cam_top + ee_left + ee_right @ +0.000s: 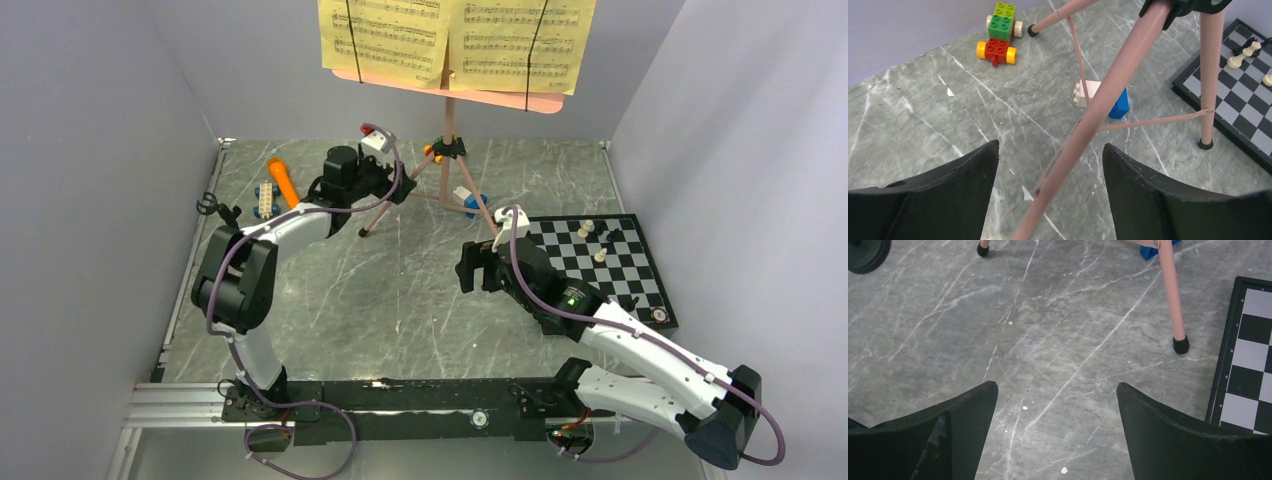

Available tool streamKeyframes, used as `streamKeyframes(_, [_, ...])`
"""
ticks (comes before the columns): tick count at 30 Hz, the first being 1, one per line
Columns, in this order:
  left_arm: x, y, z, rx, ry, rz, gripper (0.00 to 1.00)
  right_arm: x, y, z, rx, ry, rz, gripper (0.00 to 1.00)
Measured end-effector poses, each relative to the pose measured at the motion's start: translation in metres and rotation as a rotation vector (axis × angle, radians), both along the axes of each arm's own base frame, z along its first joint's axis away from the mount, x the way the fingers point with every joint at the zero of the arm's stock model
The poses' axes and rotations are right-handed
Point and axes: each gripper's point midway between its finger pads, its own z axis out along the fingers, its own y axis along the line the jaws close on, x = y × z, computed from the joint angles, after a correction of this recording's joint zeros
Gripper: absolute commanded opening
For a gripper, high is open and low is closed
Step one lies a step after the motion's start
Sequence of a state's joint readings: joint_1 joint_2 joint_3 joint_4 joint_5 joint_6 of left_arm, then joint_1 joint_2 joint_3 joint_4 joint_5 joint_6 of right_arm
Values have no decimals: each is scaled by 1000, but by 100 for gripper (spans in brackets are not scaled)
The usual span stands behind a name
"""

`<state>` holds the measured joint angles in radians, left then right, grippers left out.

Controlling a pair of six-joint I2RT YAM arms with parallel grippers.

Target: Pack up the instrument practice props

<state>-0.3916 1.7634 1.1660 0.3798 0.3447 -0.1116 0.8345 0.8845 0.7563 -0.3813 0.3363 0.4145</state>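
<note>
The pink music stand (449, 112) stands at the back of the table on its tripod legs. Yellow sheet-music pages (390, 35) are strapped to its desk. My left gripper (400, 188) sits at the stand's left leg (1098, 107). In the left wrist view that leg runs between the open jaws of the left gripper (1050, 145), with a gap on each side. The orange microphone (283, 180) lies at the back left. The small black mic stand (212, 206) is at the left edge. My right gripper (466, 272) (1055, 385) hangs open over bare table, with nothing between its fingers.
A chessboard (600, 265) (1248, 365) with pieces lies at the right, close to the stand's right foot (1180, 345). A blue-and-white block (1103, 97) sits under the tripod. A red, green and yellow block toy (1000, 35) is behind it. Grey walls close three sides.
</note>
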Motion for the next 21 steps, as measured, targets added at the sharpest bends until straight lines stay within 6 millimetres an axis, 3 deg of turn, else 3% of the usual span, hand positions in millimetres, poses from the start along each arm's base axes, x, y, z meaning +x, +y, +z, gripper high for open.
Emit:
streamKeyframes(5, [5, -19, -21, 32, 18, -41, 71, 2, 0, -8, -29, 14, -3, 94])
streamKeyframes(10, [8, -32, -38, 97, 22, -51, 45, 5, -1, -11, -51, 15, -13, 94])
streamKeyframes(16, [13, -26, -43, 180, -17, -10, 21, 8, -3, -7, -53, 3, -27, 94])
streamKeyframes(20, [12, -23, -42, 239, -80, -9, 0, 9, -5, -7, -56, -1, -37, 94])
streamKeyframes(21, [12, -22, -42, 240, -86, -3, 0, 9, -5, -7, -57, -1, -38, 94])
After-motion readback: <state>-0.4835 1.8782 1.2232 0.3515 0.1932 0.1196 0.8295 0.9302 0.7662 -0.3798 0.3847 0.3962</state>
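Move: The music stand's left leg slants just past the left fingertips, the part to be gripped about 2 cm ahead, 2 cm right and 4 cm below. The blue-white blocks lie on the table about 5 cm ahead and 16 cm right, the toy-brick car some 16 cm ahead and 7 cm right, both roughly 16 cm down. From the right hand that leg is about 16 cm ahead, 12 cm left and 4 cm lower. The left hand sinks about 4 cm and eases right onto the stand's left leg, then closes, pinching the leg. ##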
